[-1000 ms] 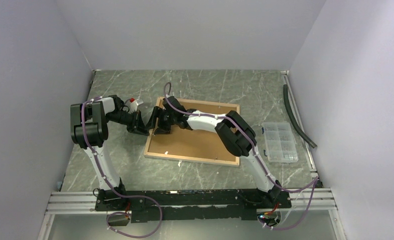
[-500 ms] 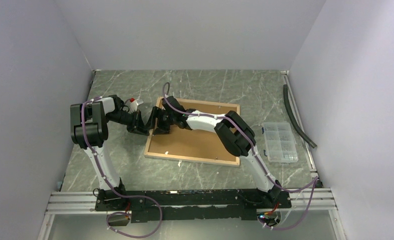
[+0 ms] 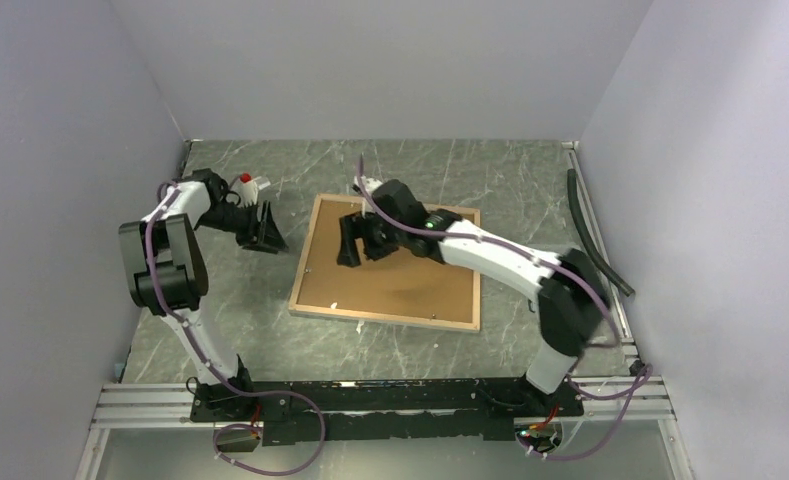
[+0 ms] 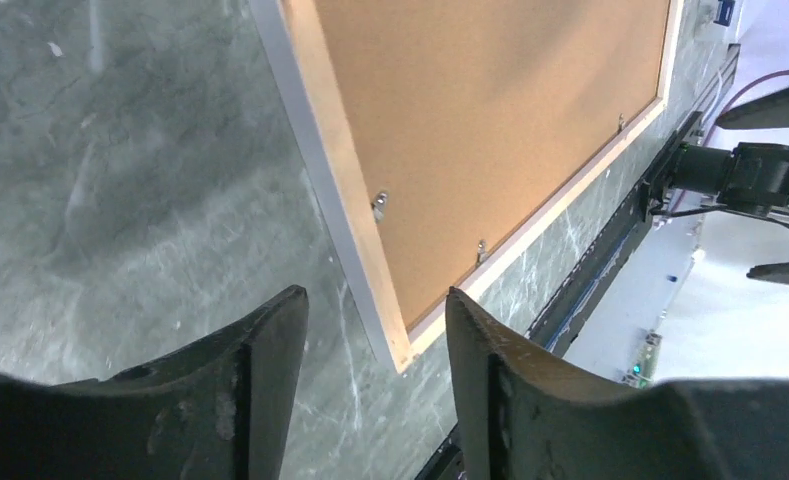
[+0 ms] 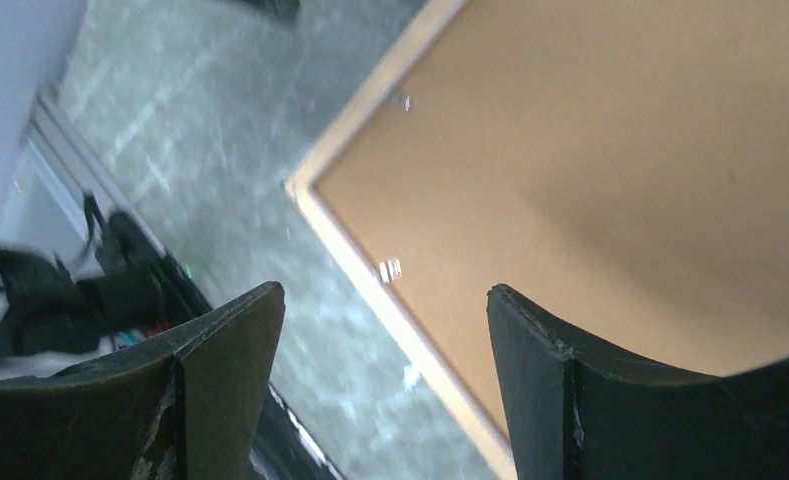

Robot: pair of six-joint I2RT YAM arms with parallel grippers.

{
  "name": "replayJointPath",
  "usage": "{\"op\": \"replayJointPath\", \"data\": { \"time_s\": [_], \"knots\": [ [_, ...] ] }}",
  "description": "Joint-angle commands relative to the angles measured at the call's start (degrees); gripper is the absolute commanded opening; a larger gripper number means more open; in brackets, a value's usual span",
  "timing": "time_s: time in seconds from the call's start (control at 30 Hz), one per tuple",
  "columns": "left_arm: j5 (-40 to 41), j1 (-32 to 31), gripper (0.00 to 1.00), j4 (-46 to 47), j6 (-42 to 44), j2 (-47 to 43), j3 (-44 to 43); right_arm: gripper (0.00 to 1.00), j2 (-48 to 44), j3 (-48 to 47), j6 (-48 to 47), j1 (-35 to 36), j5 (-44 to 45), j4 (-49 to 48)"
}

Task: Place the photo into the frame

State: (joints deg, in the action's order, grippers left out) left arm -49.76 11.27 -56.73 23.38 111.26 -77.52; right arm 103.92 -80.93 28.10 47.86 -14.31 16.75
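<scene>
The frame (image 3: 304,258) lies face down on the table, its pale wood rim around a brown backing board (image 3: 410,285). The photo is hidden. My left gripper (image 3: 273,240) hangs open to the left of the frame, apart from it. In the left wrist view the frame's rim (image 4: 345,190) and near corner show between the open left gripper (image 4: 375,297) fingers, well below them. My right gripper (image 3: 355,255) hovers open over the board's left part. In the right wrist view the right gripper (image 5: 385,291) is empty, above the rim (image 5: 420,358) and the backing board (image 5: 590,170).
Small metal tabs (image 4: 379,205) sit along the inside of the frame's rim. A clear plastic parts box (image 3: 562,285) lies right of the frame, and a black hose (image 3: 595,230) runs along the right wall. The arms' rail (image 3: 370,395) crosses the near edge.
My left gripper has opened and drawn back to the left, away from the frame's edge. My right gripper has opened wider and shifted right over the board, its arm stretched out.
</scene>
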Motion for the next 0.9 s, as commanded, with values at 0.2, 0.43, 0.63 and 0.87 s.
{"op": "replayJointPath", "data": {
  "time_s": [0.2,0.43,0.63,0.87],
  "knots": [
    [4.94,0.75,0.8,-10.8,3.52,-16.79,-2.75,0.74,-13.82,23.8,-13.84,4.76,8.06,4.2],
    [8.07,1.2,0.92,-12.13,3.61,-24.99,-0.47,0.68,-12.82,25.03,-16.68,7.32,13.54,2.97],
    [8.4,1.21,0.94,-10.26,5.66,-32.29,5.11,0.6,-9.69,24.0,-17.73,10.0,17.85,1.46],
    [6.75,1.24,0.94,-9.45,7.18,-37.95,9.2,0.56,-6.87,22.85,-18.6,12.99,21.47,0.62]
  ]
}}
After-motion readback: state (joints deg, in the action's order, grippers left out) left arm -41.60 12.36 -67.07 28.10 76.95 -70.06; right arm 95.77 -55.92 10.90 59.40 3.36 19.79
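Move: The stretch of the frame's near bar that I go for lies about 10 cm back, 9 cm to the right and 13 cm below my right hand. The near bar's left clip is some 14 cm left of that spot and 3 cm farther out. Its right clip is 10 cm to the right of the spot, level with it. A white scrap on the table lies 7 cm left of the spot and 2 cm nearer. From my left hand the spot is about 14 cm back, 24 cm right and 6 cm down. I swing my right hand back and to the right, about 10 cm each, and drop it some 12 cm onto the near bar. The fingers tip steeper by about 30 degrees and narrow a little, coming down one on either side of the bar. My left hand, already clear of the frame, rises about 10 cm, draws back 8 cm and opens wide. ##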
